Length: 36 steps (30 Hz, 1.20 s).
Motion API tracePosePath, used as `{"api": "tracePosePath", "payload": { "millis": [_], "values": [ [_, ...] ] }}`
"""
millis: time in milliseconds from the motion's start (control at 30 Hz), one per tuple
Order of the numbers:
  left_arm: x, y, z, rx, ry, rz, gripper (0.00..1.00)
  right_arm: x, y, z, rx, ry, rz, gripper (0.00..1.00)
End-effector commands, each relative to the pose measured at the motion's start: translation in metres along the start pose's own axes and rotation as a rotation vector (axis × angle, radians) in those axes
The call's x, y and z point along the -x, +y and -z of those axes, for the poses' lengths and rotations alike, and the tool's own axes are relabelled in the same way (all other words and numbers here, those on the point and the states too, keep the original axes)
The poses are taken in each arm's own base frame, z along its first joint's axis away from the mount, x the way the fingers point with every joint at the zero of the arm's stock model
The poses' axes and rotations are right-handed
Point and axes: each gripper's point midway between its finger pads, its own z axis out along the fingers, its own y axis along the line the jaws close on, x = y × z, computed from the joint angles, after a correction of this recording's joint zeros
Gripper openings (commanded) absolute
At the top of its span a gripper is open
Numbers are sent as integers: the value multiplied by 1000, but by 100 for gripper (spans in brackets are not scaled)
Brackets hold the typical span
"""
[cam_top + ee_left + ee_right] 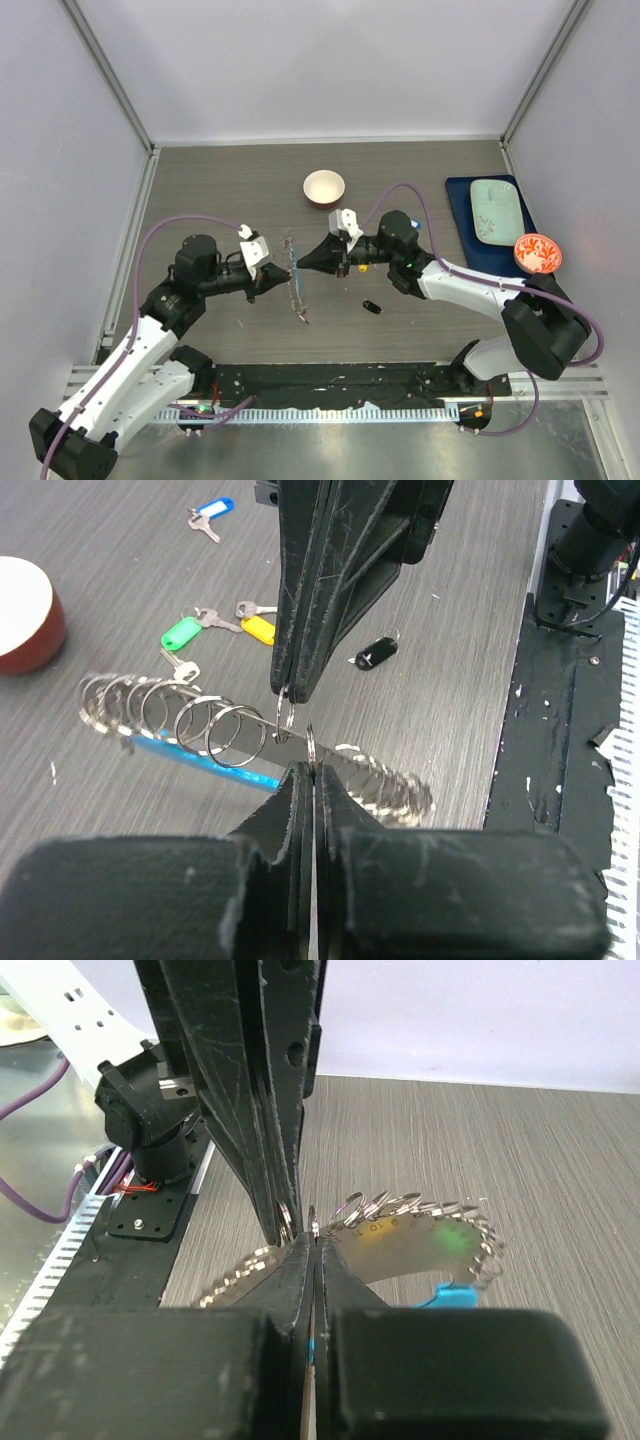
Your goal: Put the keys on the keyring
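The keyring (294, 278) is a curved silvery metal band lined with several small split rings (180, 710) and carrying a bright-blue tag (205, 765). It hangs above the table between my two grippers, which meet tip to tip. My left gripper (311, 770) is shut on one split ring. My right gripper (316, 1240) is shut on a neighbouring ring (313, 1218). The keys lie loose on the table: green-tagged (181, 633), yellow-tagged (258, 630), blue-tagged (214, 507) and black-tagged (374, 654). From above the black, yellow and blue tags show.
A small white bowl (324, 187) stands behind the grippers. At the right lie a dark blue mat (460, 205) bearing a pale green tray (497, 210), and a red patterned bowl (538, 253). The black base rail (330, 380) runs along the near edge.
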Motion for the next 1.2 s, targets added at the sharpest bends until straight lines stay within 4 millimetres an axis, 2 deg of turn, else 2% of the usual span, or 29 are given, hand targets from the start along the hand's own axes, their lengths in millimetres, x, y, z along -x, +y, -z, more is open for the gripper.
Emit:
{"api": "tracePosePath", "payload": {
  "millis": [0,133,200,300,333,533,600,700,800,833,933,1167],
  "values": [
    [30,-2,10,17,-76,-66,0,27,-17,-2,-76,-64,57,1],
    [35,-21,10,-78,-108,-99,1,26,-23,-3,-107,-62,43,1],
    [31,-30,4,-125,-101,-96,3,25,-25,-3,-115,-62,43,1],
    [24,-41,-3,-164,-77,-91,13,25,-27,-2,-126,-62,40,1],
    [22,-42,-5,-166,-70,-93,21,23,-27,-2,-130,-59,36,1],
    [24,-49,-9,-157,-57,-139,36,23,-36,-1,-171,-57,20,1],
    [25,-51,-11,-166,-56,-144,38,22,-35,-1,-170,-57,19,1],
    [27,-40,-12,-97,-52,-117,41,23,-31,-1,-145,-64,29,1],
    [33,-19,-7,49,-78,-78,45,24,-26,-1,-115,-64,40,1],
    [33,-6,-5,128,-81,-73,47,24,-24,-1,-106,-65,44,1],
    [33,11,5,232,-107,-70,48,23,-19,-2,-79,-63,48,1],
    [36,25,11,202,-138,-38,48,27,-13,0,-46,-71,60,1]
  ]
}}
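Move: Between the two hands, about 21 cm above the table, the keyring is already pinched by both sets of shut fingers; its middle is roughly 2 cm ahead, 1 cm right and 3 cm below the left hand, and about 5 cm straight below the right. On the table, from the left hand, the black-tagged key lies some 19 cm right and 2 cm ahead, the yellow-tagged key about 17 cm right and 13 cm ahead. Drawing back about 4.5 cm and 3 cm to the right after a 1 cm lift, the left hand opens its fingers about halfway and lets go of the keyring's metal coil, then swings forward some 6 cm, left and up, turning about 20 degrees counter-clockwise. The right hand keeps its pinch while shifting about 2.5 cm forward, then eases 1 cm back. ##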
